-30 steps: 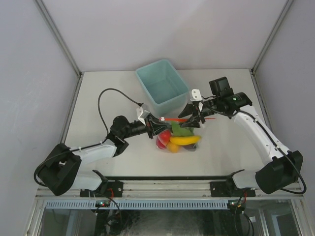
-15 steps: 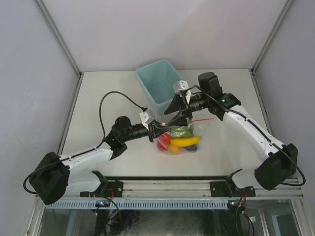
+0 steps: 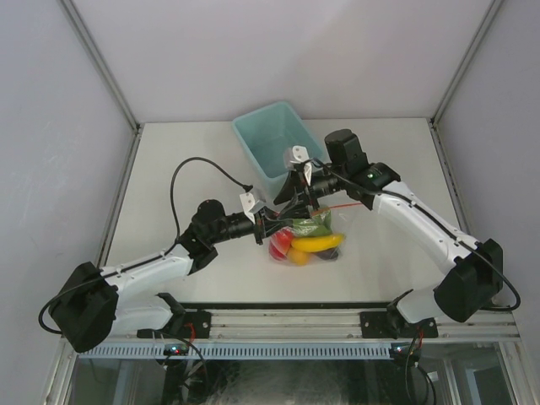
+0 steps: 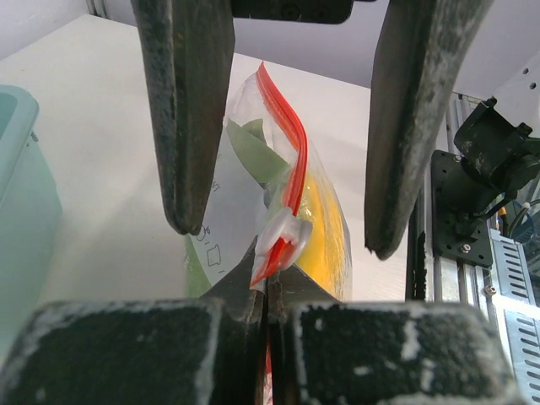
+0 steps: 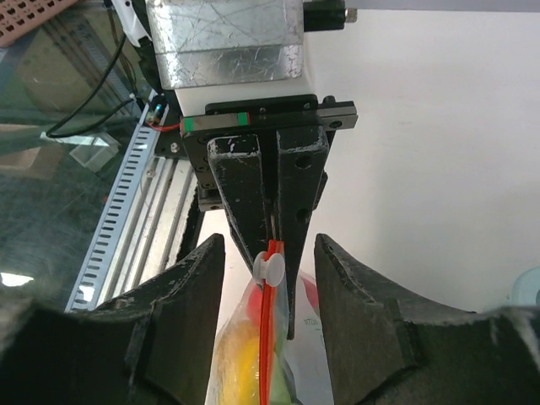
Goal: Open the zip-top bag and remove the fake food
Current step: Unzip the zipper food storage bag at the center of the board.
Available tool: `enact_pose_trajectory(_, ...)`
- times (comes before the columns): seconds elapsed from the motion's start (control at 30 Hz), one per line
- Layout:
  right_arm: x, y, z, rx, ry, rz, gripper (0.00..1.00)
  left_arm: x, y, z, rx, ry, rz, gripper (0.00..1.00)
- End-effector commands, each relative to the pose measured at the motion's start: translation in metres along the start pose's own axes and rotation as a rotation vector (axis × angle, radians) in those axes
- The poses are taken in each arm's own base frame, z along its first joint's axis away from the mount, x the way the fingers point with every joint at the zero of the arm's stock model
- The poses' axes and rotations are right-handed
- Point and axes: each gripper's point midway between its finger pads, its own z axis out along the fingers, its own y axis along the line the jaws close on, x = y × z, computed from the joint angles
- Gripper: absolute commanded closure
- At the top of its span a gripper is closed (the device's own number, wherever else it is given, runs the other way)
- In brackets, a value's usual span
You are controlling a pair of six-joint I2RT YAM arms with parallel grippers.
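The zip-top bag [image 3: 325, 221] lies on the table in the top view, a clear bag with a red-orange zipper strip [image 4: 287, 160] and a white slider [image 5: 270, 268]. Inside it the fake food shows: a yellow piece [image 3: 317, 242], a red piece [image 3: 280, 243] and a green piece [image 3: 310, 225]. My left gripper [image 4: 268, 285] is shut on the end of the strip, just behind the slider. My right gripper [image 5: 270, 253] is open, its fingers [image 4: 187, 118] standing to either side of the slider without touching it.
A teal bin [image 3: 268, 133] stands just behind the two grippers, close to the right arm's wrist. The left arm's black cable [image 3: 181, 173] loops over the table at the left. The table's front rail [image 3: 278, 321] runs below the bag.
My right gripper has travelled left from over the middle of the bag's strip toward the left gripper and now straddles the slider. The left gripper has kept its hold on the strip.
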Motion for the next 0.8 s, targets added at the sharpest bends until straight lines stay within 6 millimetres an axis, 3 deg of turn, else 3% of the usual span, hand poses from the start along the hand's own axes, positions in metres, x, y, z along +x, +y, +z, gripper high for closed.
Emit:
enact_pose_trajectory(0.0, 0.005, 0.001, 0.003, 0.009, 0.035, -0.057, 0.54, -0.041, -0.004, 0.004, 0.008, -0.093, 0.074, 1.00)
enact_pose_trajectory(0.2, 0.010, -0.003, 0.004, 0.032, 0.056, -0.061, 0.58, -0.041, -0.004, 0.004, 0.009, -0.094, 0.067, 1.00)
enact_pose_trajectory(0.5, 0.013, -0.006, 0.004, 0.047, 0.070, -0.070, 0.73, -0.041, -0.004, 0.003, 0.004, -0.096, 0.058, 1.00)
enact_pose_trajectory(0.77, 0.016, -0.004, 0.002, 0.045, 0.083, -0.074, 0.73, -0.039, -0.003, 0.002, -0.003, -0.094, 0.053, 1.00)
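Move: The white slider on the red zipper sits just past the left fingertips, about 2 cm to that hand's right and 1 cm ahead. From the open right hand it is some 2 cm below and 1 cm to the left. The yellow banana in the bag lies about 9 cm back, 8 cm right and 10 cm below the right hand; the red food some 9 cm back, 2 cm left and 10 cm below. The teal bin is about 17 cm ahead, 2 cm left and 10 cm below. The slider of the zipper is being straddled: the right hand, its fingers pointing left, sinks about 2 cm onto it, easing slightly forward and tilting about 5 degrees, while its fingers narrow from half open to a quarter open, one on each side of the slider. The left hand stays put, shut, still pinching the zipper end beside the slider. ##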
